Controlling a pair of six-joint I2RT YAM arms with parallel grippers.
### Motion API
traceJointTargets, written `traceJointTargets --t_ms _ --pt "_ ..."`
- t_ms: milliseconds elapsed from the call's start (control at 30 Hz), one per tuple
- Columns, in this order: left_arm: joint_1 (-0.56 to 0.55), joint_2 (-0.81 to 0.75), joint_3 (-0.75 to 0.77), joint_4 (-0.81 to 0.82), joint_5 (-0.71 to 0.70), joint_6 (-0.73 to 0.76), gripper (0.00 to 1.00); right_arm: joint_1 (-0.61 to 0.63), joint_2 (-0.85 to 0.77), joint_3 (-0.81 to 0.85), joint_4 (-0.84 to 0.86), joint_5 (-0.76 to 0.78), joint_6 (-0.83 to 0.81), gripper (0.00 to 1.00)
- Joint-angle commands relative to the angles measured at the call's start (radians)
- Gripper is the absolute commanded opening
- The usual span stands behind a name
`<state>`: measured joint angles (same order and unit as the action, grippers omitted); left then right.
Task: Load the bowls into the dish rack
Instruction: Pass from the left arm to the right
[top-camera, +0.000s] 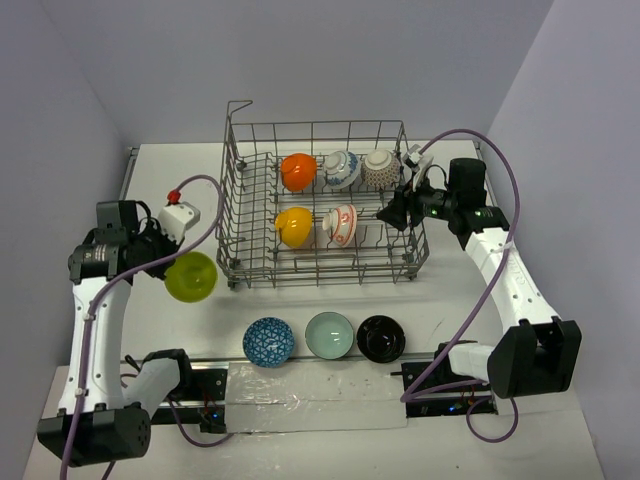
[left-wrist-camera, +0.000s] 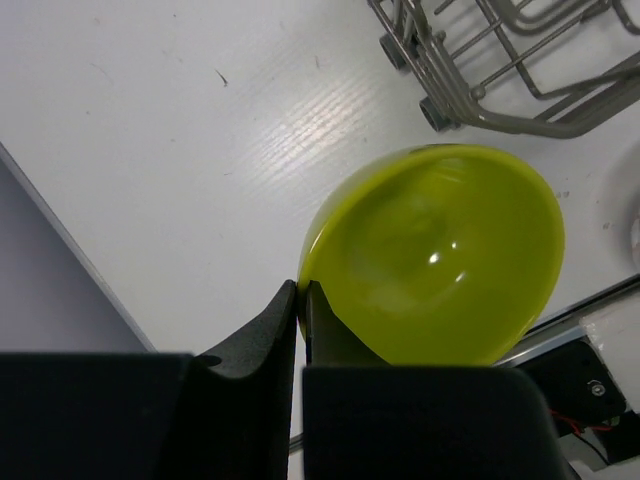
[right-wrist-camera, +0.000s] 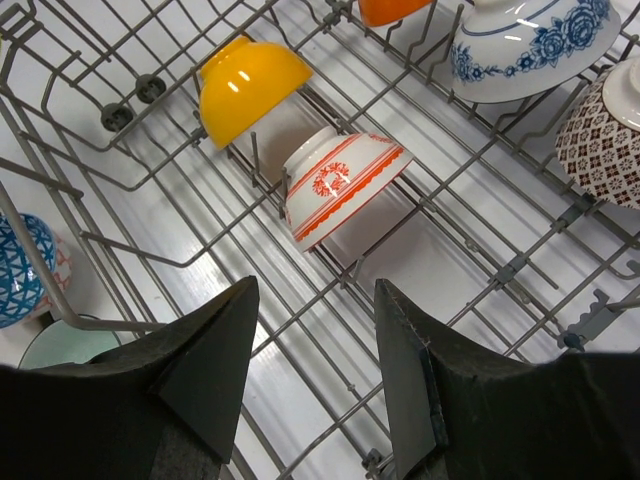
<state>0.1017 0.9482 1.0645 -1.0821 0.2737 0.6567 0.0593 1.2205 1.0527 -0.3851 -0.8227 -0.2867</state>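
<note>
My left gripper (top-camera: 170, 262) (left-wrist-camera: 300, 298) is shut on the rim of a lime green bowl (top-camera: 190, 277) (left-wrist-camera: 440, 250), held above the table left of the dish rack (top-camera: 316, 128) (left-wrist-camera: 480, 90). In the rack stand an orange bowl (top-camera: 297, 171), a blue-flowered bowl (top-camera: 341, 169), a dark red patterned bowl (top-camera: 380, 168), a yellow bowl (top-camera: 293, 226) (right-wrist-camera: 250, 85) and a red-and-white bowl (top-camera: 342, 224) (right-wrist-camera: 340, 190). My right gripper (top-camera: 392, 215) (right-wrist-camera: 315, 290) hangs open over the rack's right part, nothing between its fingers. A blue-patterned bowl (top-camera: 268, 341), a pale teal bowl (top-camera: 329, 335) and a black bowl (top-camera: 381, 338) sit in front of the rack.
A white block with a red knob (top-camera: 178, 212) is mounted on my left wrist. Grey walls close in both sides of the table. A clear plastic sheet (top-camera: 310, 392) lies along the near edge between the arm bases.
</note>
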Motion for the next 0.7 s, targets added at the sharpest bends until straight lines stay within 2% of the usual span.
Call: traceJointTargets --t_ms 0,467,567,667 --pt "0.012 0.027 0.106 -0.004 0.064 -0.049 0.0 0.007 0.007 0.01 -0.008 -0.018 -0.019 0.57" --pt "0.047 0.127 0.399 -0.007 0.056 -0.198 0.0 0.01 0.005 0.018 -0.04 -0.018 -0.045 0.57" --pt "0.049 0.155 0.491 -0.019 0.082 -0.245 0.0 0.014 0.001 0.017 -0.043 -0.018 -0.054 0.57" --pt "0.047 0.237 0.645 -0.051 0.145 -0.287 0.0 0.017 -0.001 0.017 -0.043 -0.026 -0.052 0.57"
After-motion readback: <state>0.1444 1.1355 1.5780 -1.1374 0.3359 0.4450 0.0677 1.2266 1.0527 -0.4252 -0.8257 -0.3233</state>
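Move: About 45 cm to the left hand's right, 10 cm ahead and 5 cm higher, the open right gripper waits; the left hand already holds the green bowl. The rack's near left corner is some 12 cm to the left hand's right, level with it fore and aft; the yellow bowl lies about 26 cm right and 11 cm ahead, both some 12 cm lower. From the right hand, the green bowl is about 41 cm left, 13 cm back and 6 cm down. Climbing steadily, the left hand keeps its pinch on the green bowl's rim and carries it up about 13 cm and forward some 5 cm, with hardly any sideways travel, on the table side of the rack's left wall. The wrist tips the fingertips outward and up by some 15 degrees and turns slightly counter-clockwise; the fingers stay closed. ##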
